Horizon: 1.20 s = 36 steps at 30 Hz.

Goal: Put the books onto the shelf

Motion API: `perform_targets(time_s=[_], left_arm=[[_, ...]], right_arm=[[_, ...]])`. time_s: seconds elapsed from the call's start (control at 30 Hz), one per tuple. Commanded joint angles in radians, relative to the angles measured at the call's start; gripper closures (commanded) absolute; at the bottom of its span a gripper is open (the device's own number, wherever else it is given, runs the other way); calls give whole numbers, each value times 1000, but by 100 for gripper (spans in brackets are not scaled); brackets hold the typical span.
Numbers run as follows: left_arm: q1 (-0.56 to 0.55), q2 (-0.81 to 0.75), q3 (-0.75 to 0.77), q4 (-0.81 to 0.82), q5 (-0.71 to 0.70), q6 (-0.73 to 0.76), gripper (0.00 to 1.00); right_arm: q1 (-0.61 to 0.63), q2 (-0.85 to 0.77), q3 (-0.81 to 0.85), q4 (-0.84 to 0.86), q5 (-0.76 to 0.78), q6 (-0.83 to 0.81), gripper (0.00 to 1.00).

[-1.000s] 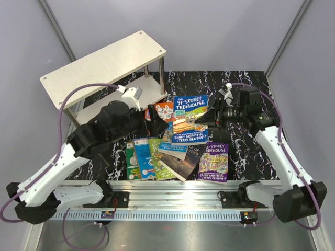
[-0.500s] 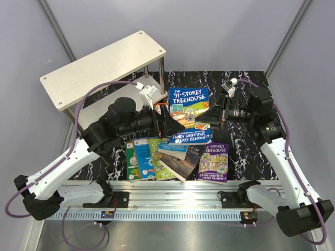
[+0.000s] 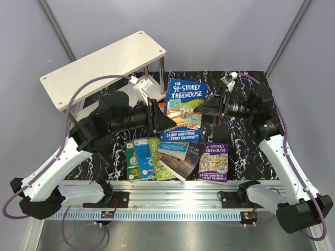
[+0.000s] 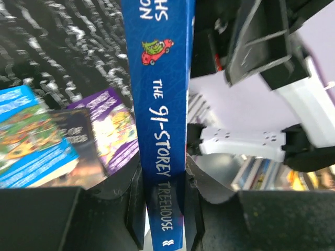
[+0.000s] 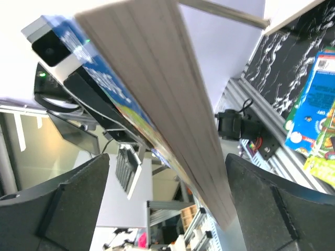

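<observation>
The blue "91-Storey Treehouse" book (image 3: 183, 107) hangs in the air above the table, cover up. My left gripper (image 3: 163, 121) is shut on its left edge; in the left wrist view the blue spine (image 4: 161, 120) is pinched between both fingers. My right gripper (image 3: 205, 109) is open at the book's right edge. The page block (image 5: 178, 99) passes between its spread pads (image 5: 261, 193) without touching them. Several other books (image 3: 157, 157) lie fanned on the black marble table, and a purple one (image 3: 213, 162) lies to their right. The pale two-tier shelf (image 3: 104, 65) stands at the back left.
The shelf's steel posts (image 3: 162, 73) stand just left of the held book. An aluminium rail (image 3: 172, 188) runs along the near table edge between the arm bases. Grey walls close in the sides and back.
My left gripper has closed on the blue book's spine edge and my right gripper has let go and opened. The book has shifted slightly left and toward the shelf.
</observation>
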<state>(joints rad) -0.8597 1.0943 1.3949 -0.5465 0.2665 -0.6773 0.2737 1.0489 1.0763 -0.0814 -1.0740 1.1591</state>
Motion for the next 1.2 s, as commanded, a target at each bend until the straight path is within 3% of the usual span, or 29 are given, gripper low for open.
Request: perform_targets(time_s=[0.0, 0.1, 0.2, 0.37, 0.5, 0.67, 0.7, 0.77, 0.83, 0.93, 1.03, 1.17], left_arm=[[31, 2, 230, -206, -140, 134, 100], [157, 21, 370, -312, -177, 168, 100], [327, 58, 505, -383, -151, 209, 100], [540, 159, 795, -493, -128, 275, 100], [691, 216, 889, -532, -105, 271, 100], [1017, 236, 768, -456, 156, 173, 100], [1133, 233, 719, -416, 281, 83, 100], [1252, 228, 594, -289, 391, -41, 100], [1292, 248, 564, -238, 496, -85, 100], [1318, 337, 640, -314, 565, -64, 100], [1346, 409, 779, -502, 513, 31, 100], [1386, 418, 786, -613, 501, 79, 100]], right_arm=[[9, -1, 155, -147, 29, -91, 0], [7, 5, 217, -349, 101, -254, 0], [7, 2, 200, -402, 132, -292, 0], [7, -50, 102, -365, 132, -245, 0], [7, -79, 30, -314, 95, -194, 0], [7, -121, -19, -340, 97, -199, 0], [7, -127, -27, -339, 86, -199, 0], [7, -141, -44, -345, 77, -197, 0], [7, -151, -58, -350, 71, -202, 0], [7, -162, -67, -373, 69, -226, 0], [5, -171, -79, -389, 66, -246, 0], [7, -176, -90, -412, 56, -274, 0]])
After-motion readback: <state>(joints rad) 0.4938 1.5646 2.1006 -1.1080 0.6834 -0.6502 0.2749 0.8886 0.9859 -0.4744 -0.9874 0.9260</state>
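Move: The left hand already holds the 91-Storey Treehouse by its spine. The left half of the shelf's top board is about 19 cm ahead of this hand, 33 cm to its left and some 4 cm lower. Down on the table, nearly 40 cm below, the orange book lies about 18 cm ahead and 3 left, the 26-Storey book 8 ahead and 3 right. From the right hand, that board half is roughly 15 cm ahead, 45 left, 4 below. Leftward and forward in one fast arc, the left hand carries the 91-Storey book some 35 cm left and 20 cm forward, rising about 13 cm, then sinking 10 over the shelf's top board. It turns about 55 degrees counter-clockwise, tipping down late, grip kept. The right hand, already open, rises slightly, then drops below its start and backs off a little. ##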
